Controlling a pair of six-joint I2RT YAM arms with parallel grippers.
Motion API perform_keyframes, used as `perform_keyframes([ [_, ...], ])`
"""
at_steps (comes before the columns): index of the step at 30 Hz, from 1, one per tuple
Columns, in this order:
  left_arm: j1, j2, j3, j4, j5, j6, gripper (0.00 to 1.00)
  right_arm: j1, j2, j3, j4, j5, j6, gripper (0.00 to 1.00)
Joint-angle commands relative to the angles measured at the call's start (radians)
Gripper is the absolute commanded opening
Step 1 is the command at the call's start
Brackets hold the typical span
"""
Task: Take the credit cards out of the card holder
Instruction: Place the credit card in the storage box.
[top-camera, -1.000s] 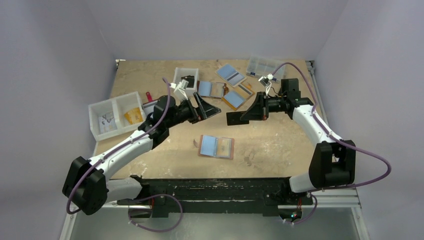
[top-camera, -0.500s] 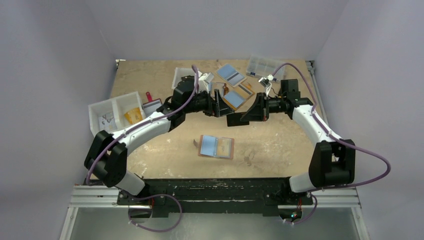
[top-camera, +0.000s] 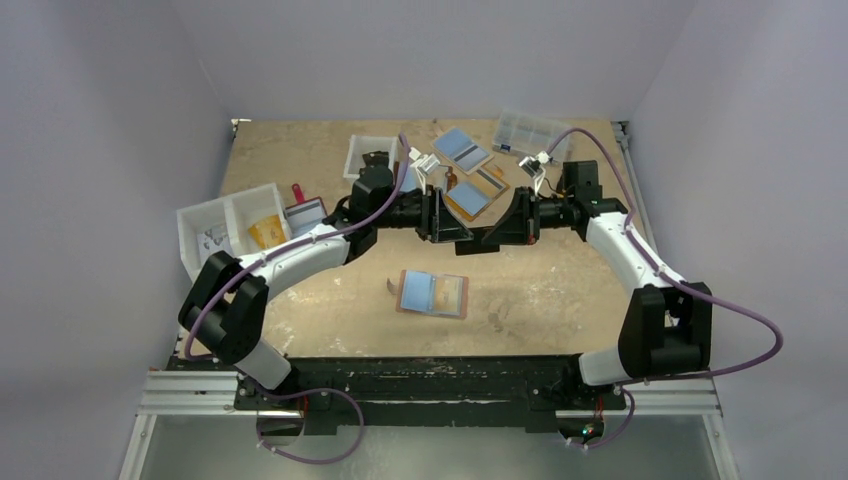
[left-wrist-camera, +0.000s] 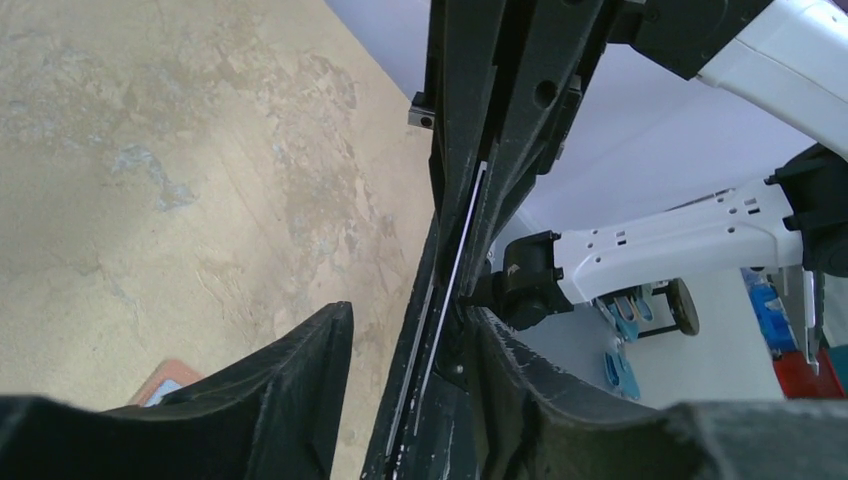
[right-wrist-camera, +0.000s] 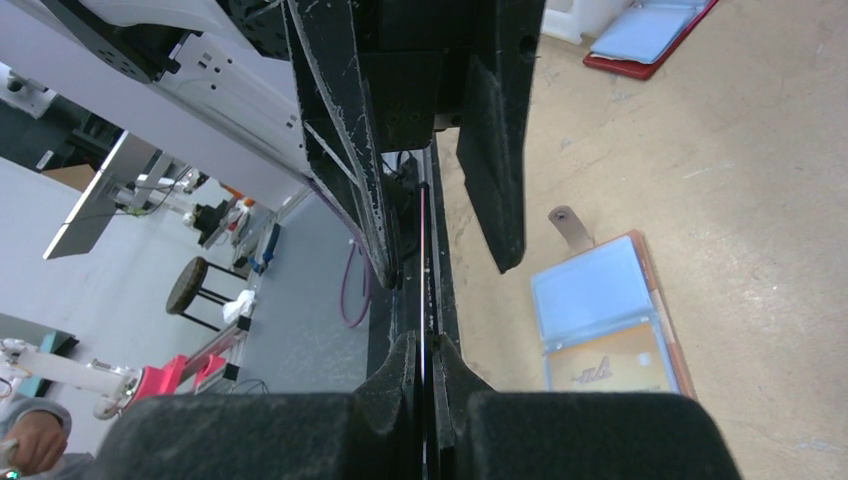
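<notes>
The tan card holder (top-camera: 433, 294) lies open on the table, a light blue credit card (top-camera: 416, 291) showing in its left half. Above it my right gripper (top-camera: 497, 238) is shut on a dark credit card (right-wrist-camera: 423, 260), held edge-on in the air. My left gripper (top-camera: 450, 228) faces it from the left, jaws open and straddling the card's free end (left-wrist-camera: 455, 270). One left finger (left-wrist-camera: 300, 370) stands off the card with a gap; the other (left-wrist-camera: 520, 370) is close against it. The holder (right-wrist-camera: 610, 320) lies below in the right wrist view.
A divided white bin stands at the left and another (top-camera: 368, 155) at the back. A dark red wallet (top-camera: 305, 212), several open orange wallets (top-camera: 475, 195) and a clear organiser box (top-camera: 530, 132) lie behind the grippers.
My left arm has swung right to meet the right gripper, and its jaws have narrowed around the held card. The right arm and the card holder have not moved.
</notes>
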Motion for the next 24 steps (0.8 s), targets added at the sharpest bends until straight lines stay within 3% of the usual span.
perform_keyframes([
  [1, -0.012, 0.000, -0.004, 0.098, 0.059, -0.015, 0.41, -0.003, -0.039, -0.004, 0.012, -0.037, -0.014, 0.00],
  [7, -0.019, 0.019, -0.007, 0.159, 0.104, -0.054, 0.02, -0.004, -0.038, -0.006, 0.014, -0.029, -0.013, 0.00],
  [9, -0.019, 0.017, -0.016, 0.163, 0.118, -0.057, 0.00, -0.004, -0.038, -0.006, 0.014, -0.024, -0.014, 0.00],
  [12, -0.016, -0.002, -0.036, 0.158, 0.103, -0.052, 0.00, -0.007, -0.042, 0.000, 0.003, -0.013, -0.029, 0.22],
  [15, 0.007, -0.017, -0.058, 0.133, 0.080, -0.045, 0.00, -0.018, -0.046, 0.033, -0.088, 0.039, -0.113, 0.72],
  [17, 0.032, -0.031, -0.083, 0.132, 0.067, -0.058, 0.00, -0.024, -0.050, 0.072, -0.217, 0.110, -0.234, 0.94],
  [18, 0.046, -0.040, -0.097, 0.132, 0.060, -0.066, 0.00, -0.025, -0.054, 0.084, -0.248, 0.140, -0.276, 0.98],
  [24, 0.163, -0.095, -0.129, 0.013, -0.043, -0.052, 0.00, -0.048, -0.088, 0.062, -0.254, 0.227, -0.317, 0.99],
])
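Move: The credit card is held out in my right hand, its middle some 4 cm to the left of that hand. From my left hand, whose half-open fingers already straddle its free end, its middle lies about 3 cm right and 1 cm back. From my left hand the open card holder lies about 7 cm back, 6 cm left and 20 cm below; the orange holder about 16 cm ahead, 3 cm right; the small white box some 24 cm ahead, 21 cm left, both low on the table. I shut my left fingers on the credit card's free end while easing that hand back about 1.5 cm and slightly up. Only then does my right hand spread its fingers wide and let go, backing off a couple of centimetres right and down. My left hand keeps its pinch and carries the card about 4 cm left and 4 cm down from there, swinging forward too. ##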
